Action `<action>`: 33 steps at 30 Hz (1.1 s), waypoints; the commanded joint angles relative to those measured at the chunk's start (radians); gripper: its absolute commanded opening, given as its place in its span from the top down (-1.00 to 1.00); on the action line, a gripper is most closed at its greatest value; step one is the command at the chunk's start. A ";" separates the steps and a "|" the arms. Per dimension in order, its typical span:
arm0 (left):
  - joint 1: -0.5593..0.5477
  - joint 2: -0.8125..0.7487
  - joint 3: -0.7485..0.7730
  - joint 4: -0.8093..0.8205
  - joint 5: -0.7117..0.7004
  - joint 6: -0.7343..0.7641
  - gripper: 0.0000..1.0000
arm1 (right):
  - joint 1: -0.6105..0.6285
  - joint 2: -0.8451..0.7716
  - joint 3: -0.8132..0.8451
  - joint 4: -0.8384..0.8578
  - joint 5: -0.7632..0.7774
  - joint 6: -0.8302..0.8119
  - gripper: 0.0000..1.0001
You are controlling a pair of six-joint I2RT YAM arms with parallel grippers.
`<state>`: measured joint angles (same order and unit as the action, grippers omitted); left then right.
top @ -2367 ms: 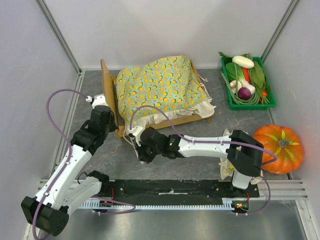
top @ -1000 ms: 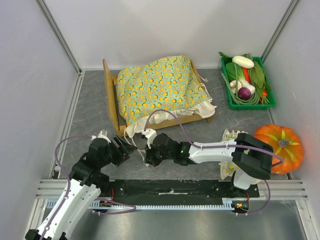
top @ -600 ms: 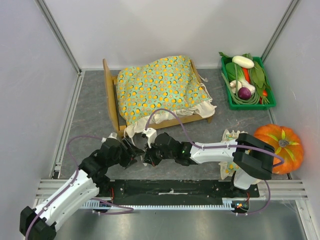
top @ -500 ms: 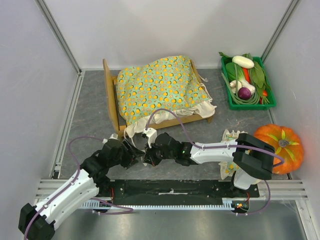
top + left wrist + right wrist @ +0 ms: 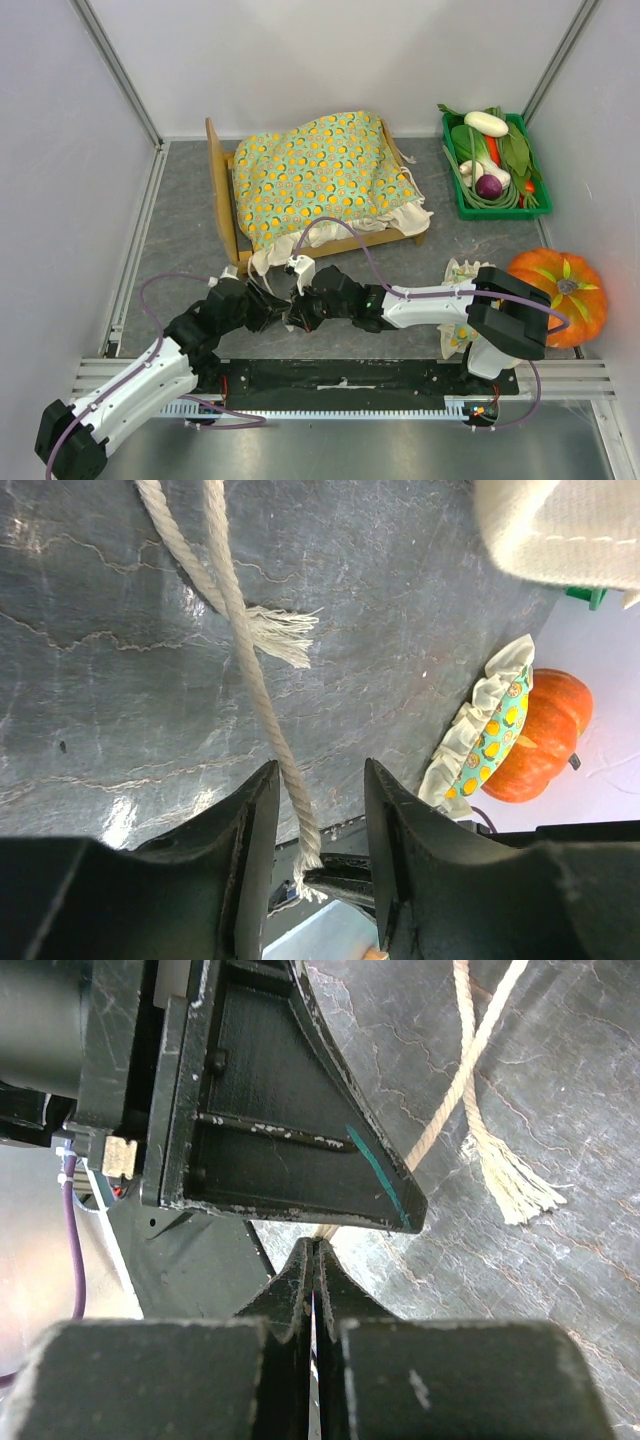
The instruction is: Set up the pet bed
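The pet bed [image 5: 216,190] stands at the back, its light-wood headboard on the left, with the green orange-dotted blanket [image 5: 320,170] draped over it. A cream cord [image 5: 238,630] hangs from the bedding down to the floor in front. My right gripper [image 5: 315,1247] is shut on the end of this cord, and in the top view [image 5: 294,308] it sits just in front of the bed. My left gripper [image 5: 320,767] is open with the cord running between its fingers, tip to tip with the right one [image 5: 268,306]. The matching pillow [image 5: 478,748] lies by the right arm's base.
An orange pumpkin [image 5: 560,295] sits at the right edge. A green crate [image 5: 455,195] of vegetables stands at the back right. A second cord ends in a frayed tip [image 5: 515,1188] on the dark stone floor. White walls close in on three sides.
My left arm has swung from beside the headboard down and right, meeting the right gripper in front of the bed. The right gripper has barely moved.
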<state>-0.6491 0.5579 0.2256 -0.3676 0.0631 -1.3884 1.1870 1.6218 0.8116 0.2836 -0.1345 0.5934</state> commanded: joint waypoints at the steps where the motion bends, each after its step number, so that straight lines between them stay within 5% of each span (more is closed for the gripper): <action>1: -0.015 0.007 -0.003 0.050 0.017 -0.041 0.12 | -0.006 -0.027 -0.009 0.065 0.012 0.016 1.00; 12: -0.029 -0.004 -0.009 0.048 0.020 -0.046 0.96 | -0.006 -0.023 -0.017 0.075 0.036 0.023 1.00; 16: -0.029 -0.010 -0.005 0.032 0.015 -0.038 0.97 | -0.004 -0.028 -0.019 0.069 0.053 0.022 1.00; 23: -0.030 0.003 0.072 -0.128 -0.118 0.023 0.96 | -0.007 -0.134 -0.046 -0.001 0.104 -0.018 0.32; 33: -0.030 0.097 0.090 -0.162 -0.181 0.063 0.97 | -0.055 -0.044 0.113 -0.067 0.162 -0.032 0.24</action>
<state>-0.6758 0.6479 0.2909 -0.4995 -0.0513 -1.3647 1.1481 1.5024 0.8234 0.2222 -0.0250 0.5747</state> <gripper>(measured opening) 0.031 0.382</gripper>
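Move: The left hand's half-open fingers already straddle the pet bed's tie cord, which lies practically at its hand point. The right hand still pinches the cord near its end; the spot the left is to grip lies about 3 cm ahead of and 1 cm to the left of it. From the left hand, the loose second cord end is on the floor some 2 cm ahead and 6 cm below, and the bed's near-left corner about 10 cm ahead and 8 cm left. The left fingers shut on the cord and pinch it while the right hand keeps its grip almost still; only then does the right open to about a third and come off, drawing up some 4 cm and forward 3–4 cm, with a little to the right. The left, keeping its pinch, carries the cord about 2.5 cm left and 2 cm down, rolling some 10 degrees. ##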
